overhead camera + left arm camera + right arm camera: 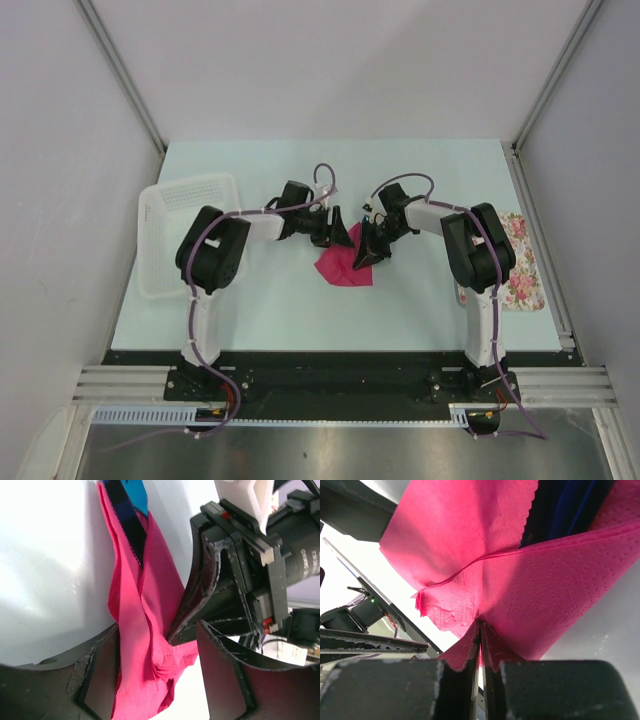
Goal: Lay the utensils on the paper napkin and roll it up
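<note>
The magenta paper napkin (343, 266) lies crumpled and partly folded on the table between the two arms. My right gripper (480, 625) is shut on a pinched fold of the paper napkin (535, 595). The dark blue utensils (560, 510) show inside the fold beyond it. In the left wrist view the paper napkin (145, 630) hangs between my left gripper's (155, 645) spread fingers (100, 680), lying against the left one. The utensils (131, 527) stick out of its far end. My right gripper (172, 634) holds the napkin's edge close by. From above, the left gripper (338, 228) and right gripper (366, 254) nearly meet.
A white mesh basket (165, 235) stands at the table's left side, beside the left arm. A floral-patterned tray (526, 268) lies at the right edge, behind the right arm. Grey walls close in the pale green table (300, 310) on three sides.
</note>
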Robot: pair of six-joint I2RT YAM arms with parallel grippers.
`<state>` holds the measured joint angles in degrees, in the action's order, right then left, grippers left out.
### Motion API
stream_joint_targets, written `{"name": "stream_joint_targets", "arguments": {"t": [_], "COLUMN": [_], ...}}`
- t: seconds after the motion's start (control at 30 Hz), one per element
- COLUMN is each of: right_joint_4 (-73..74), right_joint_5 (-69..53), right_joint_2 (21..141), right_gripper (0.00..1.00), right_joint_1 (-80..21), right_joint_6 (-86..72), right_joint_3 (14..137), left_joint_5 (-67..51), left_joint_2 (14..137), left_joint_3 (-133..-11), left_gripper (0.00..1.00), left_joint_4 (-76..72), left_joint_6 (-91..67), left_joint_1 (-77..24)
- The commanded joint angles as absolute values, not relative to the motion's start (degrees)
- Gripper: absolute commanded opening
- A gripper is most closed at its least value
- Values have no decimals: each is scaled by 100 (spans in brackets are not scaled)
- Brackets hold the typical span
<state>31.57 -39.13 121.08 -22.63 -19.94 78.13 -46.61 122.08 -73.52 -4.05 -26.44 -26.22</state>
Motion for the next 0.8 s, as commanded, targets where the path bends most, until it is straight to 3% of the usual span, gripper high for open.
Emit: {"name": "stream_joint_targets", "arguments": {"t": [0.0, 0.43, 0.77], "right_joint_4": [3041, 2909, 2813], "right_joint_5": [-3129, -3059, -3102], "right_joint_2": [12568, 12542, 12533], "right_gripper": [8, 7, 6], "right_joint_1": [-2373, -2364, -2364], "right_joint_6": [-1890, -1916, -1951], "right_joint_3": [7699, 7655, 7585], "left_joint_5": [-5220, -5757, -5590], "left_joint_2": [12174, 11145, 11171], "left_joint_3": [-7112, -5511, -5862], "left_gripper": [63, 59, 27], "left_joint_4": [-527, -1027, -1749], "left_joint_6": [-2583, -3013, -3806], "left_joint_1": [-2540, -1986, -2355]}}
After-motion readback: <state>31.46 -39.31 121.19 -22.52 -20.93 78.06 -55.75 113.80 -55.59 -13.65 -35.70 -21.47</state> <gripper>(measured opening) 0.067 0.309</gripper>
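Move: The napkin's loose lower left corner lies about 6 cm back and 5 cm left of the left hand, a centimetre or two lower. The right fingertips sit on the napkin's fold, roughly 7 cm back and 2 cm right of the left hand; the bundled utensils' exposed end is some 5 cm ahead and 4 cm right. From the right hand, that corner lies about 7 cm left and 1 cm ahead, near tip height. The napkin's loose left corner is what the left hand fetches: with fingers open, it sweeps back and left about 8 cm in all, low over the table and tipping down some 10 degrees. Then it eases about 1.5 cm right and 1 cm up while its fingers close by half around the corner. The right hand stays, keeping its nearly shut tips on the fold. ##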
